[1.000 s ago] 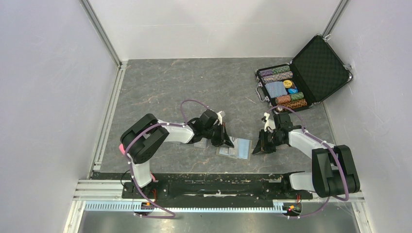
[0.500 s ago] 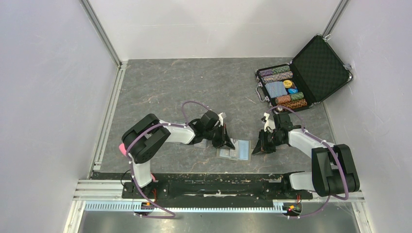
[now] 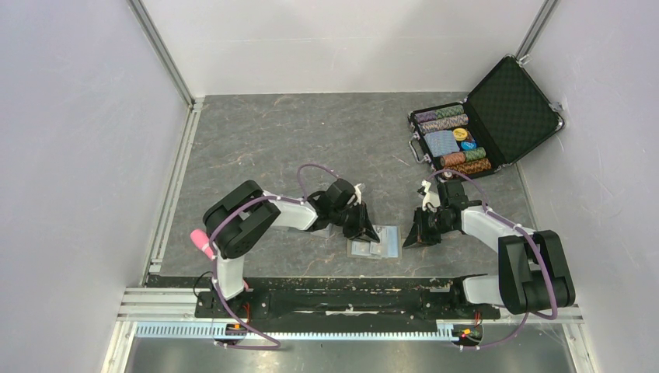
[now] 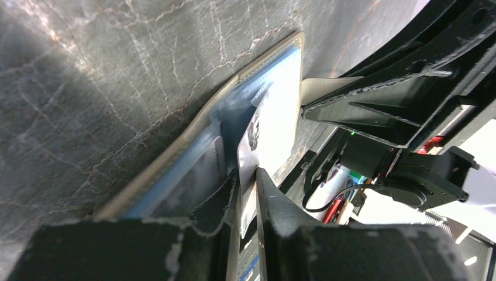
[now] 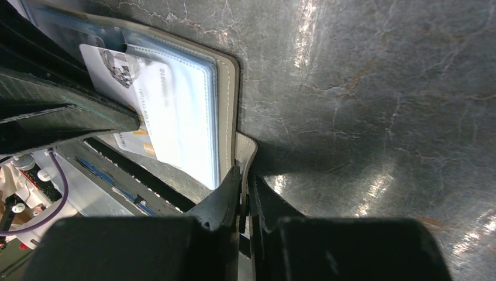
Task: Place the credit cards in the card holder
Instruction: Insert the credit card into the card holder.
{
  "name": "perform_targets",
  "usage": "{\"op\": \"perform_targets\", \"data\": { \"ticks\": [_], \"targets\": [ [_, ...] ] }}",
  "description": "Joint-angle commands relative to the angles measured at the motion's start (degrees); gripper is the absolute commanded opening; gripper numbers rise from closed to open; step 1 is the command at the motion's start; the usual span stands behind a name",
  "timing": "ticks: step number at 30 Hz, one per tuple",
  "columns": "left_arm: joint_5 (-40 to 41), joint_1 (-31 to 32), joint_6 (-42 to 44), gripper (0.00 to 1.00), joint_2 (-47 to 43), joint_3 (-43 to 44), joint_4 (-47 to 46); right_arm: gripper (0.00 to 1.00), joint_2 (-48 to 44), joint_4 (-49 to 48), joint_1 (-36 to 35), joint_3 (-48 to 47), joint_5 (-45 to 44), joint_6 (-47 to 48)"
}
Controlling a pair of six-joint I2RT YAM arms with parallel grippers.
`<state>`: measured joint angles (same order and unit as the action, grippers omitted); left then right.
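The olive-tan card holder (image 3: 376, 243) lies open on the table between the arms, pale blue pockets up. My left gripper (image 3: 365, 228) is shut on a whitish credit card (image 4: 261, 130) and holds its edge at the holder's blue pocket (image 4: 196, 174). In the right wrist view the card (image 5: 120, 79) sits partly under the pocket (image 5: 190, 108), gold marks showing. My right gripper (image 3: 409, 235) is shut on the holder's snap tab (image 5: 246, 150) at its right edge, low on the table. A second card shows in the holder's left pocket.
An open black poker-chip case (image 3: 475, 128) with chips and a blue deck stands at the far right. White walls and metal rails close in the grey table (image 3: 311, 140). The arms' base rail (image 3: 342, 299) runs along the near edge.
My left gripper has moved only slightly with the card, at the card holder. The right gripper has stayed on the tab.
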<state>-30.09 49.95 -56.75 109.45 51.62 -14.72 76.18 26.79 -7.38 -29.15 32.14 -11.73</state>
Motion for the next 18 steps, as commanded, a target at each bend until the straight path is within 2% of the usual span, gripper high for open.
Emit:
{"op": "perform_targets", "data": {
  "ticks": [1,9,18],
  "targets": [
    [2.26,1.53,1.60,0.23,0.45,3.40,7.53,0.07,1.23,0.29,-0.44,0.23,-2.16,1.79],
    [8.17,2.50,8.32,0.36,-0.82,10.32,24.48,0.07,1.22,0.23,-0.41,0.15,-2.13,1.75],
    [10.18,3.97,12.34,0.45,2.32,17.95,35.90,0.07,1.24,0.31,-0.42,0.23,-2.08,1.80]
  ]
}}
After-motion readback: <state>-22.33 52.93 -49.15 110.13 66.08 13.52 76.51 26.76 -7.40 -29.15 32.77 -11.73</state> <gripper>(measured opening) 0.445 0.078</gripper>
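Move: The half-inserted credit card is at the left gripper's tips, its middle about 2 cm to the right, 1 cm back and 1 cm below. The clear right-hand pocket of the card holder is centred about 3 cm to the right and 1 cm back. The card already in the left-hand pocket lies some 4 cm left and 2 cm back. From the right gripper, which pinches the holder's strap, the half-inserted card is about 6 cm to the left, level fore and aft. Let go of the half-inserted card with the left gripper: keep its fingers parting, to a bit under half open, so they stand either side of the card's outer edge. Hold the tips almost in place, dipping back and down about half a centimetre and then easing up, while the wrist tilts some 15 degrees to point the fingers more steeply down. Keep the right gripper still, shut on the strap. ##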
